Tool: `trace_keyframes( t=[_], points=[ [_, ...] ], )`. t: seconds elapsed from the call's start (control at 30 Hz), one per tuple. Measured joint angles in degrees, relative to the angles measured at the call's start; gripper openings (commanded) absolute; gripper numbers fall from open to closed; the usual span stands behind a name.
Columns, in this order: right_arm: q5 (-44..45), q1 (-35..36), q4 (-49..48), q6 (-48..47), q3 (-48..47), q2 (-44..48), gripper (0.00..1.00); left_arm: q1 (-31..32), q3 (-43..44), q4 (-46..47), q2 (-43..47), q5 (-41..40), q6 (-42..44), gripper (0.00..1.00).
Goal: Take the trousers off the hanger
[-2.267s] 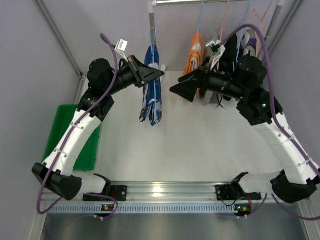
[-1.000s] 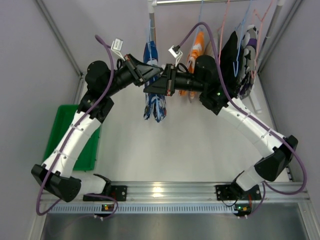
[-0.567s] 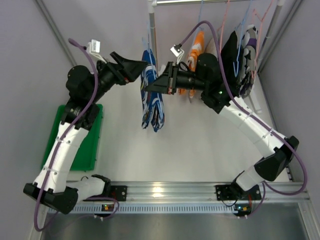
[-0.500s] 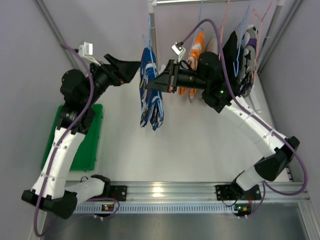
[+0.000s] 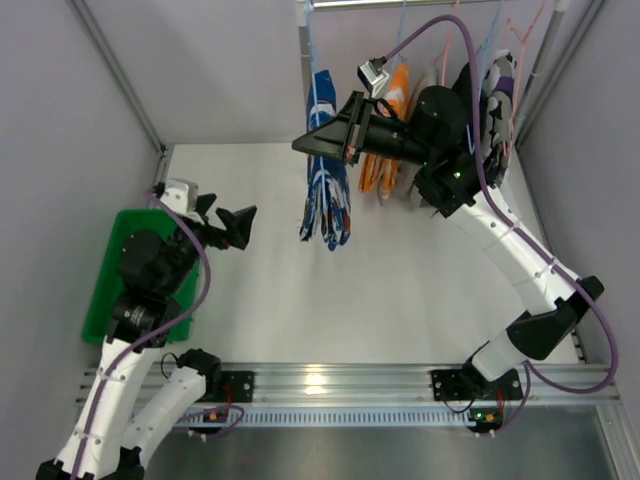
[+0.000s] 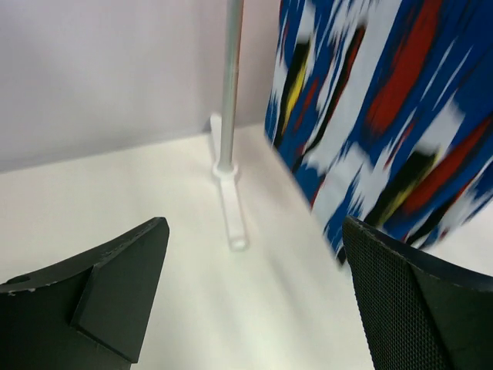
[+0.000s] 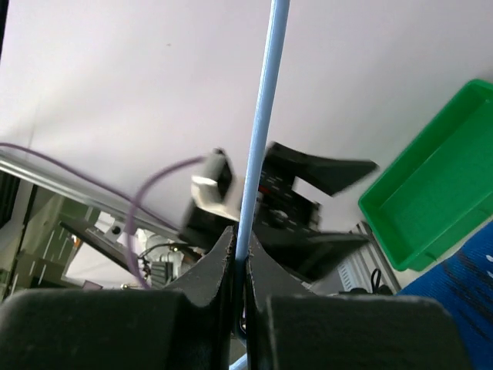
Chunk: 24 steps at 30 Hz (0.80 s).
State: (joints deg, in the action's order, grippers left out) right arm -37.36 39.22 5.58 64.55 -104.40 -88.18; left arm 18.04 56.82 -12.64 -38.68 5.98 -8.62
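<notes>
The blue trousers with white pattern [image 5: 325, 195] hang from a light-blue hanger [image 7: 262, 116] beside the rack pole. My right gripper [image 5: 300, 147] is shut on the hanger's wire, which runs up between its closed fingers [image 7: 240, 254]. A corner of the blue cloth [image 7: 462, 285] shows at the lower right of the right wrist view. My left gripper [image 5: 247, 228] is open and empty, low at the left, well apart from the trousers. Between its fingertips [image 6: 254, 285] there is only table; the patterned trousers [image 6: 385, 116] hang ahead to its right. Orange trousers [image 5: 385, 150] hang behind the right arm.
A green bin [image 5: 120, 270] sits at the table's left edge under the left arm, also seen in the right wrist view [image 7: 431, 193]. The rack's upright pole [image 6: 229, 92] stands at the back, with its rail [image 5: 420, 4] overhead. Dark and purple garments [image 5: 492, 100] hang at far right.
My left gripper opened, let go near the blue trousers and drew back down-left toward the green bin. My right gripper moved left, shut on the hanger and carried the trousers slightly up.
</notes>
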Motion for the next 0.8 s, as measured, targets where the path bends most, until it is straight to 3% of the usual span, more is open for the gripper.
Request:
trace_keyframes(
  t=[0.23,0.43,0.8],
  points=[
    [1.4,-0.1,0.1,0.1,-2.9,-0.7,0.0,0.1,-15.9,-2.1,6.9,4.1,9.0,0.99],
    [1.9,-0.4,0.4,0.1,-5.6,-2.3,0.0,2.1,-23.0,1.7,5.4,5.0,12.1,0.99],
    [2.9,-0.4,0.9,0.0,-7.1,-5.1,0.0,26.2,-29.7,26.5,-6.7,-15.9,24.8,0.99]
  ],
)
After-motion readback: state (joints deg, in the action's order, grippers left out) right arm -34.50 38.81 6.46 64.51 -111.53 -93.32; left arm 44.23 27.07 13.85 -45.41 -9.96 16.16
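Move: The blue patterned trousers hang with their middle about 15 cm right of the left hand, some 5 cm ahead and level with it, the hem lower. From the right hand, pinching their blue hanger, that middle is about 5 cm ahead, 1 cm right and 12 cm below. The orange trousers hang roughly 10 cm right of the blue pair and 6 cm farther out, and the green box lies 25 cm left of the left hand, level fore-and-aft, about 38 cm below. Open left hand drops some 17 cm, then swings right towards the hem; right hand keeps pinching the hanger. ##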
